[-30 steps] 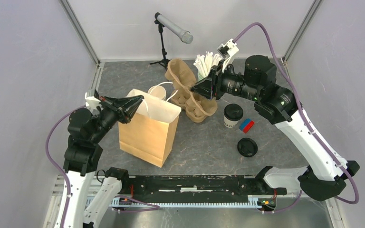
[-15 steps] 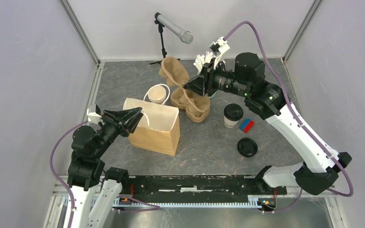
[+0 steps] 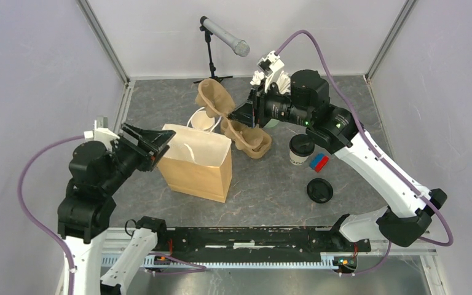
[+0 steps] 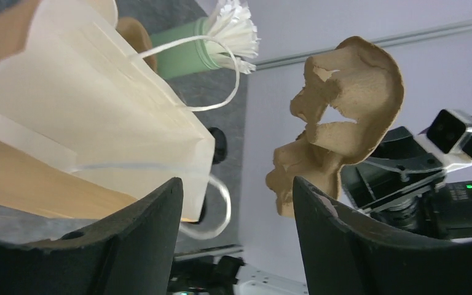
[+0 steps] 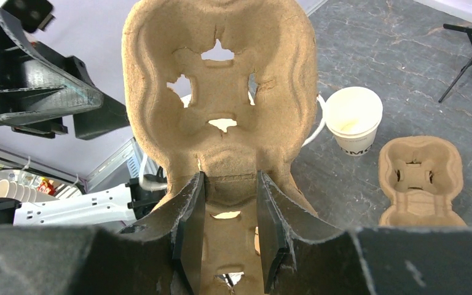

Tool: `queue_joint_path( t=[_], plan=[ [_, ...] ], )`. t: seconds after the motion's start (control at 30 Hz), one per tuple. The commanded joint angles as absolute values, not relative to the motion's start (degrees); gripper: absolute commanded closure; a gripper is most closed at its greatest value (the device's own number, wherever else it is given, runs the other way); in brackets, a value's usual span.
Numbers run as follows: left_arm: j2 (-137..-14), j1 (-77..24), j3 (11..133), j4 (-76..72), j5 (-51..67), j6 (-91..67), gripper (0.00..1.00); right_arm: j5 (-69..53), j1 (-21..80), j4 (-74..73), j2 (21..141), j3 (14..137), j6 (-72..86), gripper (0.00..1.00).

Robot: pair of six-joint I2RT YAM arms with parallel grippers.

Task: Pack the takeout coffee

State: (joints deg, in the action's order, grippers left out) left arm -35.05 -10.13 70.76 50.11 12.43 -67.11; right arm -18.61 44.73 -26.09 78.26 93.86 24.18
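The takeout coffee (image 3: 301,149), a white cup with a black lid, stands on the table right of centre, untouched. A brown paper bag (image 3: 200,165) stands open at the left centre; the left wrist view shows its pale inside (image 4: 98,117). My left gripper (image 3: 163,146) is open at the bag's left rim, with nothing between its fingers (image 4: 236,184). My right gripper (image 3: 241,114) is shut on a brown pulp cup carrier (image 3: 214,98), holding it in the air beyond the bag. The carrier's middle ridge sits between the jaws (image 5: 230,178).
A second pulp carrier (image 3: 250,138) lies behind the bag, next to a lidless white cup (image 3: 204,120). A loose black lid (image 3: 319,190) and a red-and-blue block (image 3: 318,161) lie near the coffee. A microphone on a tripod (image 3: 222,37) stands at the back, and a green holder of white sticks (image 4: 190,55).
My left gripper let go of the bag's handle, opened and drew back to the left. The right arm carried the pulp carrier leftward, closer to the bag.
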Motion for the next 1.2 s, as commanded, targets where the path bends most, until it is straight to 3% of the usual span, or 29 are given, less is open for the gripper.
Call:
queue_joint_path(
  t=[0.0,0.33,0.57,0.87,0.93,1.03,1.17],
  plan=[
    [-38.47,-10.20,78.61,60.05,7.65,-47.26,0.27,-17.62,44.81,-26.41,77.73,97.58,23.77,0.64],
    [-46.84,-10.20,83.71,65.06,-7.94,-33.75,0.27,-17.49,44.81,-30.19,77.46,99.45,22.86,0.64],
    [-57.77,-10.20,83.59,67.06,-6.30,-25.28,0.34,-16.62,44.84,-31.51,75.21,98.46,22.00,0.64],
    [-61.75,-10.20,82.05,64.54,-10.29,-16.85,0.37,-15.85,44.82,-34.02,73.69,98.99,19.59,0.63],
    [-61.58,-10.20,81.41,63.68,-7.57,-15.39,0.44,-15.64,44.80,-34.69,73.62,99.14,18.84,0.64],
    [-60.44,-10.22,80.92,61.83,-0.72,-14.54,0.66,-15.49,44.82,-35.45,73.52,99.21,17.98,0.63],
    [-59.20,-10.30,79.72,61.28,8.99,-15.83,0.85,-14.69,44.84,-36.66,72.90,99.08,17.18,0.63]
  ],
)
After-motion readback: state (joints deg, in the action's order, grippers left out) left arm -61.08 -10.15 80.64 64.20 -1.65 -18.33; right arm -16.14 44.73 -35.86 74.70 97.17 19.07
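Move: The left hand, open and free, has the paper bag's left rim about 7 cm ahead, 5 cm left and 11 cm below. The bag's middle lies roughly 2 cm ahead, 6 cm right, 24 cm down; the paper cups are some 17 cm ahead, 6 cm right, 32 cm below. For the right hand, already holding a cup carrier, the bag's middle is about 17 cm left, 5 cm back, 28 cm below. Left hand sinks 10 cm forward-left, rolls, and closes on the bag's left rim; right drifts 3 cm right. ##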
